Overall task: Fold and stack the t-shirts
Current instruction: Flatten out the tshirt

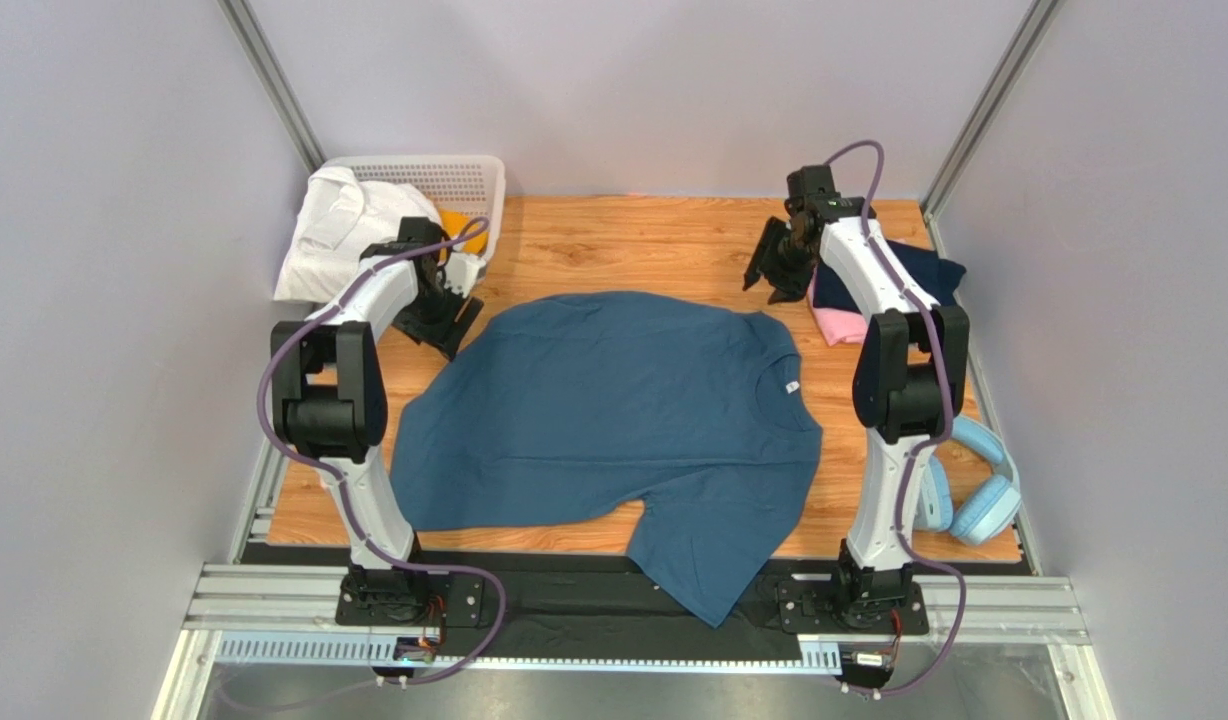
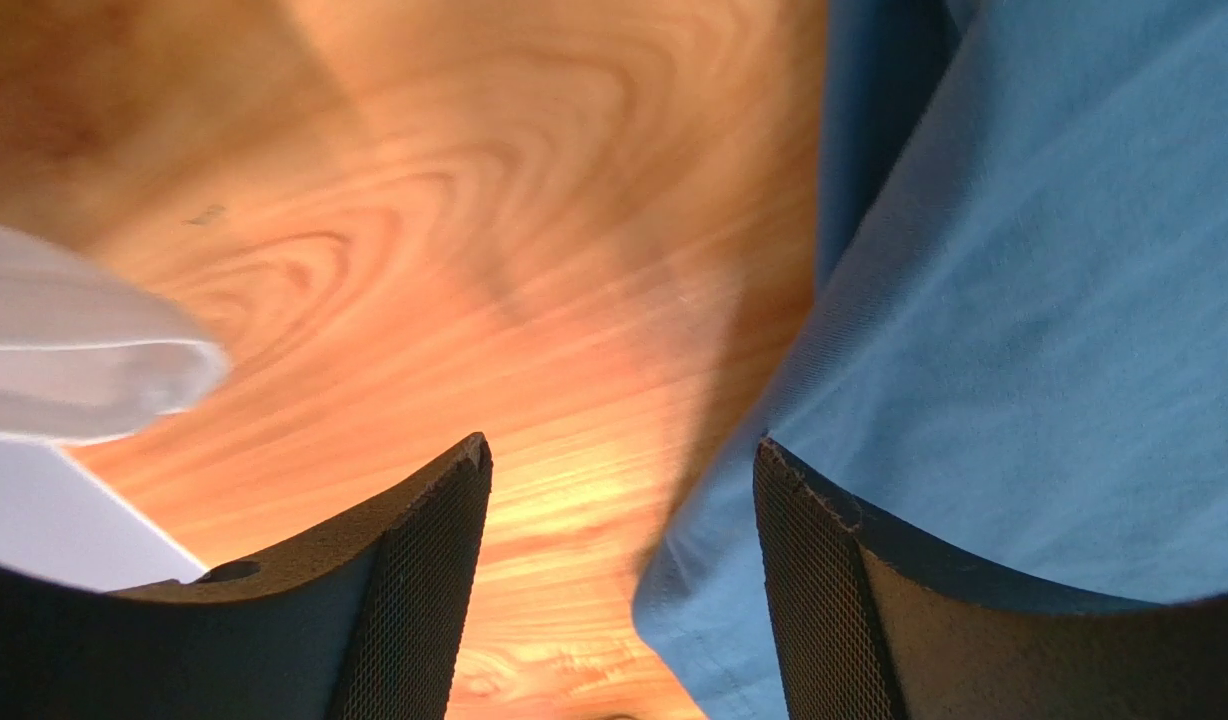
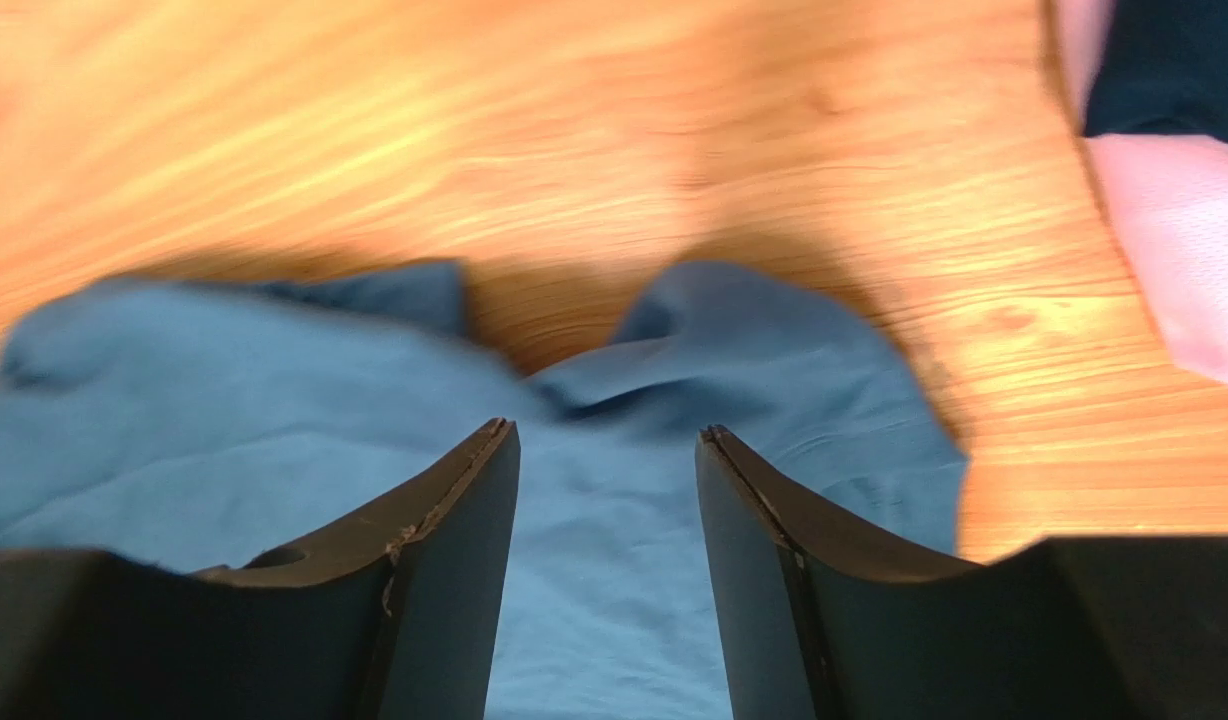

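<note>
A large slate-blue t-shirt (image 1: 605,420) lies spread across the middle of the wooden table, one corner hanging over the near edge. My left gripper (image 1: 443,318) hovers at the shirt's far-left edge. Its jaws (image 2: 623,465) are open over bare wood, with the shirt's hem (image 2: 1056,300) under the right finger. My right gripper (image 1: 770,273) is at the shirt's far-right corner, open (image 3: 605,443) just above the blue cloth (image 3: 275,390), holding nothing. A navy t-shirt (image 1: 909,278) and a pink one (image 1: 835,326) lie folded at the back right.
A white lattice basket (image 1: 463,173) stands at the back left with a white garment (image 1: 342,225) draped over it and orange cloth (image 1: 458,228) inside. Light-blue headphones (image 1: 976,488) lie at the right edge. White cloth (image 2: 79,368) shows left of the left gripper.
</note>
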Controlling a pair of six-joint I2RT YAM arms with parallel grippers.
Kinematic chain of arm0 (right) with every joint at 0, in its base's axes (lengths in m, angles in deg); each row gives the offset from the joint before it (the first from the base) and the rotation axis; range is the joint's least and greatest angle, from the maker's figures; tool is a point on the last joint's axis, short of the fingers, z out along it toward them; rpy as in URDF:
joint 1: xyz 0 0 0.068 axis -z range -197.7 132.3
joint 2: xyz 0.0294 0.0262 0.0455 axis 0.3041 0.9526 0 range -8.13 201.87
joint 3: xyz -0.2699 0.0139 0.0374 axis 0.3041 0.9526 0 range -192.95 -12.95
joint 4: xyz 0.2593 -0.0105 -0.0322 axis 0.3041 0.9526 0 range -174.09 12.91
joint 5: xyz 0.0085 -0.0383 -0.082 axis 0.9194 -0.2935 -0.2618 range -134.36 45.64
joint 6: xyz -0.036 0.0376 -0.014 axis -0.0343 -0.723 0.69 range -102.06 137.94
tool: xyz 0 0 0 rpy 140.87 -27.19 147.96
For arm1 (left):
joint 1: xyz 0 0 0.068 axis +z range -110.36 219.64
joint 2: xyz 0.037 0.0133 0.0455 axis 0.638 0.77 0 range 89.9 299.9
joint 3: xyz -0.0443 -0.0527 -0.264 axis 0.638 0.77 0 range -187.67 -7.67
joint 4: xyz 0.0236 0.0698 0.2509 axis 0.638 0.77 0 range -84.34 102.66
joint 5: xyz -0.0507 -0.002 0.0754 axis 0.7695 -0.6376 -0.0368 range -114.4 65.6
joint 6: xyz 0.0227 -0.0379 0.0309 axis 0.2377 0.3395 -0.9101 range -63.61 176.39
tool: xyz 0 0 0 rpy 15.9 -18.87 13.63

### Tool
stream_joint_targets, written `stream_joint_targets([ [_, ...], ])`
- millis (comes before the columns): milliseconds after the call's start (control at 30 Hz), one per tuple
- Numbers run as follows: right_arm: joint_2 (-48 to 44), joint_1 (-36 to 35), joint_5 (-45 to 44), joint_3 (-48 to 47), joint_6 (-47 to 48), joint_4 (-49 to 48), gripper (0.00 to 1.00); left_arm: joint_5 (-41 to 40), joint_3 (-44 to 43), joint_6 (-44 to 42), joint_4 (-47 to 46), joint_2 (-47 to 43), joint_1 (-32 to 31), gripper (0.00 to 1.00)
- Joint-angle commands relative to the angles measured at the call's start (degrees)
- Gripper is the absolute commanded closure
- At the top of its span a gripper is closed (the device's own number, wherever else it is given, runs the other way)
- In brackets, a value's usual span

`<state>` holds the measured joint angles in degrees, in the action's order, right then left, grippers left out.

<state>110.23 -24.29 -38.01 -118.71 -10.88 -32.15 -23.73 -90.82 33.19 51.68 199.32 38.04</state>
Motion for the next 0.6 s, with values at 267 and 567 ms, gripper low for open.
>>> stream_joint_targets([
  [267,-7.86,1.41,5.25,14.41,0.08,-1.57,0.50,6.18,4.83,2.64,1.70,-8.31,-1.03,0.29],
  [567,-38.17,-5.09,2.44,41.20,0.52,-0.62,0.44,14.51,10.99,-1.58,12.22,-28.55,-1.03,0.25],
])
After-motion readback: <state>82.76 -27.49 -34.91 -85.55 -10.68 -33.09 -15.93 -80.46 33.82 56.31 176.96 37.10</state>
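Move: My empty right hand hangs over the shirt's far edge. The t-shirt's neck label lies about 10 cm back from it, 4 cm right and 10 cm below; the near sleeve is some 33 cm back and 12 cm left, the folded pile 6 cm ahead and 19 cm right. From my left hand the t-shirt's left hem is level, about 3 cm right and 5 cm below, and the white shirt roughly 13 cm ahead and 14 cm left. With fingers open and empty, I sink my right hand nearly 5 cm with a slight drift right, then sweep it back about 15 cm over the t-shirt past the neck label, rising again at the end. My left hand dips a centimetre beside the hem, then lifts clear, some 8 cm up, while drawing back about 6 cm and a little right. ##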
